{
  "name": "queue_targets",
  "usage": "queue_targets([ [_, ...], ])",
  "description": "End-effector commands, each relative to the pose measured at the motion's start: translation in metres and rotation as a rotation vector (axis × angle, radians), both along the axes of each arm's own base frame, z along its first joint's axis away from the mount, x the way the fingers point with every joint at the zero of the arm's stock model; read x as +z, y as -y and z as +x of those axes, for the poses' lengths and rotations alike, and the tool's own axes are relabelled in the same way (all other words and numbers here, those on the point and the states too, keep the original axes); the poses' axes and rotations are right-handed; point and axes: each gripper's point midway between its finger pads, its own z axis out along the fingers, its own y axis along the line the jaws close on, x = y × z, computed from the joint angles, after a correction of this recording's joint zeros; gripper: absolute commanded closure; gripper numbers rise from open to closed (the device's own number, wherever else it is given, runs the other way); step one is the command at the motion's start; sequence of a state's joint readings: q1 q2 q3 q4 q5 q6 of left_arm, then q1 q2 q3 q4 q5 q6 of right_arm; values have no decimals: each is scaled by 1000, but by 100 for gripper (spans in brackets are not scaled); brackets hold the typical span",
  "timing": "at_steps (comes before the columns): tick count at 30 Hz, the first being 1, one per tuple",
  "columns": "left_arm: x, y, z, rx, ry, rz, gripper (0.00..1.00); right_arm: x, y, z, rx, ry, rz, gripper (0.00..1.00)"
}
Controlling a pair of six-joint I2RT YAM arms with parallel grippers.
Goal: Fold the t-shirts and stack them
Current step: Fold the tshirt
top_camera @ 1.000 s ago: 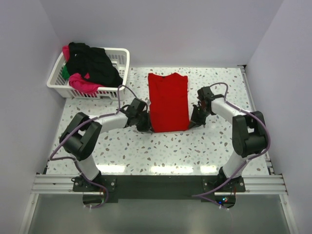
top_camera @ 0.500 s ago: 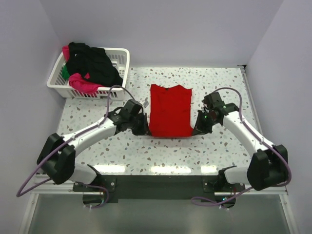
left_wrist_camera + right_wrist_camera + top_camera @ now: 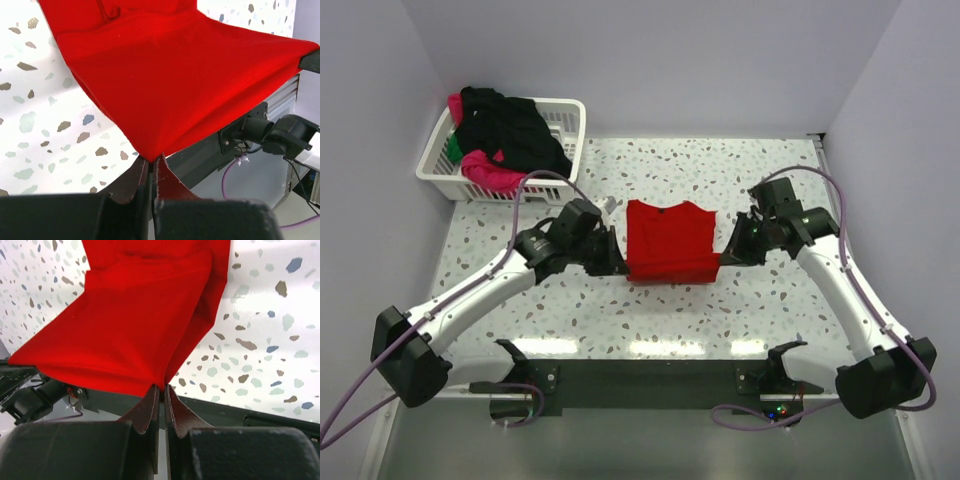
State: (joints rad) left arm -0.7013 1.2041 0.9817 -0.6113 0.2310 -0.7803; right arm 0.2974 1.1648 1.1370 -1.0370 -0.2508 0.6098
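A bright red t-shirt (image 3: 668, 240) is stretched between both grippers over the middle of the speckled table, its near hem lifted and its collar end still lying on the table. My left gripper (image 3: 617, 266) is shut on the hem's left corner (image 3: 150, 157). My right gripper (image 3: 723, 258) is shut on the right corner (image 3: 161, 385). The cloth (image 3: 180, 85) (image 3: 145, 330) hangs taut in front of both wrist cameras. More t-shirts, black (image 3: 510, 125), magenta-pink (image 3: 485, 172) and green (image 3: 453, 150), lie piled in the basket.
A white lattice basket (image 3: 565, 125) stands at the back left corner of the table. White walls close in the back and both sides. The arms' mounting rail (image 3: 640, 375) runs along the near edge.
Both grippers have risen and drawn toward the near edge with the red t-shirt's hem. The part of the shirt lying flat has become shorter, and both arms have stretched out.
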Motion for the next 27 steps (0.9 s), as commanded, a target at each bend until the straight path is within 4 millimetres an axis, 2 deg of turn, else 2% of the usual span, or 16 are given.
queue_targets([
  [1,11,2,18,38,35,18,100,8,9,25,-58,54,-62,100],
  [2,7,4,23,39,32,32,100,12,8,33,-64,68,-58,100],
  [4,13,5,39,54,64,28,100,12,5,46,-73,77,-60,100],
  [6,16,9,50,55,75,22,100,19,2,60,-85,112,-52,100],
  [10,19,11,76,62,99,-6,100,18,1,83,-96,127,-75,100],
  [16,10,6,109,78,98,-7,100,25,2,115,-112,166,-100,100],
  [21,2,10,131,52,93,-18,100,12,3,140,-121,156,-117,100],
  [22,-6,11,135,49,77,-8,100,14,4,145,-124,164,-120,100],
  [23,-3,14,139,41,85,-17,100,8,4,152,-126,155,-127,100],
  [26,-10,14,155,50,82,-12,100,8,5,167,-133,166,-128,100],
  [27,-11,14,159,51,82,-13,100,0,5,172,-132,149,-135,100],
])
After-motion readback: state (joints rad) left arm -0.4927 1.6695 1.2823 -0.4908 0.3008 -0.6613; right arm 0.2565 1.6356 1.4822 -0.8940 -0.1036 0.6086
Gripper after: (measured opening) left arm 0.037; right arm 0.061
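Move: Each gripper already holds one corner of the shirt's near edge, raised about 15 cm off the table. The collar end they head for lies about 28 cm ahead, 10 cm right and 15 cm below the left hand; from the right hand it is some 27 cm ahead, 10 cm left and 17 cm below. The right gripper is roughly 21 cm right of the left hand and 2 cm farther out. The laundry basket stands about 43 cm ahead of the left hand, 32 cm left and 7 cm below. Still pinching the two raised corners, both hands carry the red cloth edge forward together, about 14 cm, over the shirt towards its collar end. They travel nearly level, easing down only 2 or 3 cm towards the end; the fingers stay shut and the right wrist turns some 10 degrees. ##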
